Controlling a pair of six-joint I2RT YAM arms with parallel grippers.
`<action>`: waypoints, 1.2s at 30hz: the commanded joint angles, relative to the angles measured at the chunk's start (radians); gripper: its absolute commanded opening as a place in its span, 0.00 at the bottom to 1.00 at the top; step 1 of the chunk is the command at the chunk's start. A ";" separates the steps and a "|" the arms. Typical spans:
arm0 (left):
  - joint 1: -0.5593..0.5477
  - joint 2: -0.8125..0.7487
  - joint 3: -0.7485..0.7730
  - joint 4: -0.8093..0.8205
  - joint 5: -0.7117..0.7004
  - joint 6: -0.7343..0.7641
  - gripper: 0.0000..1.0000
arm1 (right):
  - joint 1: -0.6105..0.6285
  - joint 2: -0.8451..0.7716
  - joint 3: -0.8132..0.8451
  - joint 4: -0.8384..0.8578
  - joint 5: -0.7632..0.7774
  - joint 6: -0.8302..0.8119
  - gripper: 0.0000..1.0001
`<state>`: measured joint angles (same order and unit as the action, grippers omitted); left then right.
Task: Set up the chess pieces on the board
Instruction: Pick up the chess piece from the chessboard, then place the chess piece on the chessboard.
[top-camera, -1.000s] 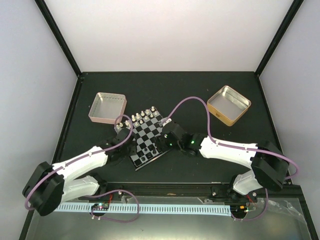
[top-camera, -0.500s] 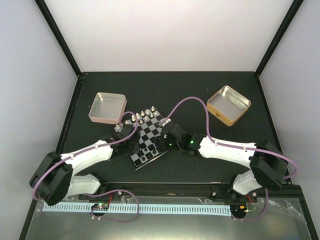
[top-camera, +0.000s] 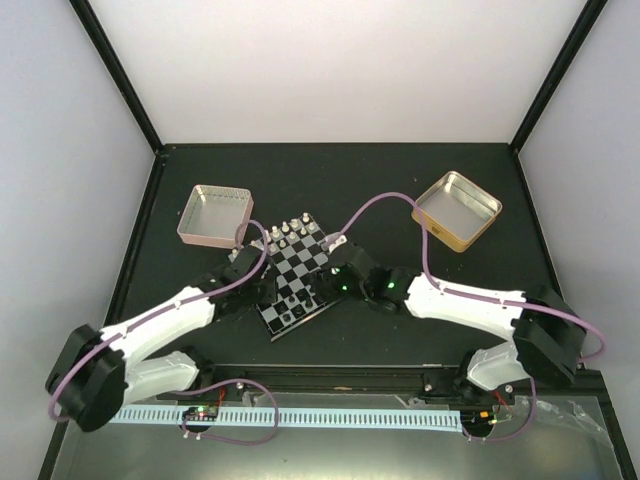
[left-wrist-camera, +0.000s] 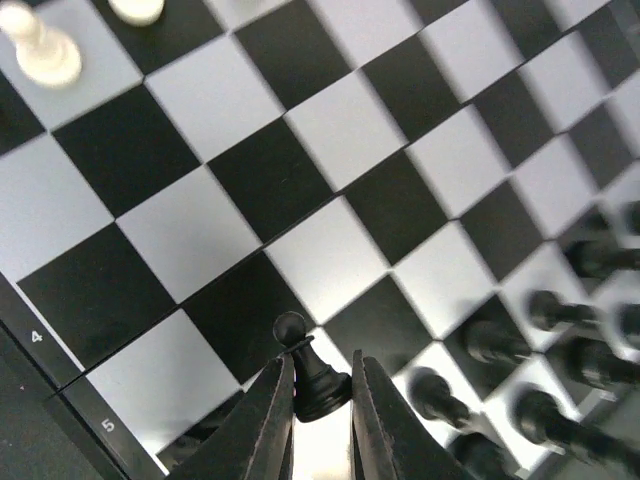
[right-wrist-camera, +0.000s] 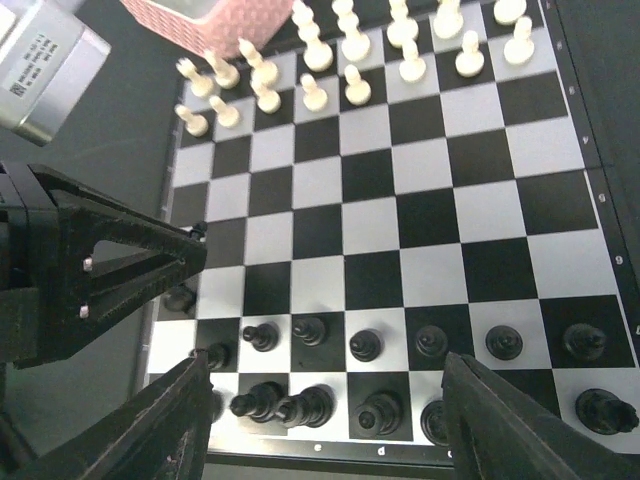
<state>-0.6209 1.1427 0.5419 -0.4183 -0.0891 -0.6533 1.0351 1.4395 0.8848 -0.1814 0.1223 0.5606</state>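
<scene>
The board (top-camera: 300, 262) lies tilted mid-table, with white chess pieces (right-wrist-camera: 352, 40) in its far rows and black ones (right-wrist-camera: 365, 345) in its near rows. In the left wrist view my left gripper (left-wrist-camera: 322, 362) is shut on a black pawn (left-wrist-camera: 312, 378), held upright over a pale square by the board's left edge. Seen from above, that gripper (top-camera: 262, 288) is at the board's left side. My right gripper (right-wrist-camera: 325, 390) hovers open and wide over the near black rows with nothing in it, at the board's right side (top-camera: 328, 282).
A pink tin (top-camera: 213, 215) sits just beyond the board's far-left corner. A gold tin (top-camera: 457, 209) stands at the back right. The left arm's dark fingers (right-wrist-camera: 120, 265) reach in over the board's left edge in the right wrist view. Cables arc above both arms.
The left gripper's jaws have narrowed onto the black pawn and the left arm has shifted slightly. The right arm has edged a little away from the board.
</scene>
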 joint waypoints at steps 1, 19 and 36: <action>0.010 -0.145 0.071 -0.034 0.073 0.056 0.10 | -0.014 -0.123 -0.023 0.064 -0.026 0.026 0.64; 0.011 -0.591 0.016 0.320 0.658 0.224 0.11 | -0.034 -0.368 0.012 0.139 -0.351 0.193 0.62; 0.010 -0.613 0.018 0.381 0.796 0.217 0.11 | -0.033 -0.293 0.049 0.269 -0.600 0.279 0.37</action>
<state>-0.6163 0.5285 0.5598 -0.0887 0.6670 -0.4438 1.0039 1.1206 0.8879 0.0540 -0.4198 0.8249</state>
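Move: The left hand already pinches the black chess piece just above the board. The open right fingertips it is to be brought to are roughly 10 cm to its right, 8 cm higher and level with it fore and aft. So for the right hand, the piece is about 10 cm left and 8 cm below. From the left hand, the black pieces' rows centre some 9 cm right and 2 cm back, and the white ones about 12 cm ahead, both around 4 cm lower. Up fast, about 25 cm, the left hand carries the pinched chess piece, also drawing some 10 cm back and 8 cm right while its wrist swings from pointing down to pointing at the right gripper. The right hand rises about 18 cm and backs 8 cm, turning some 45 degrees to face the left one, and its wide fingers close partway around the piece without visibly gripping it. ##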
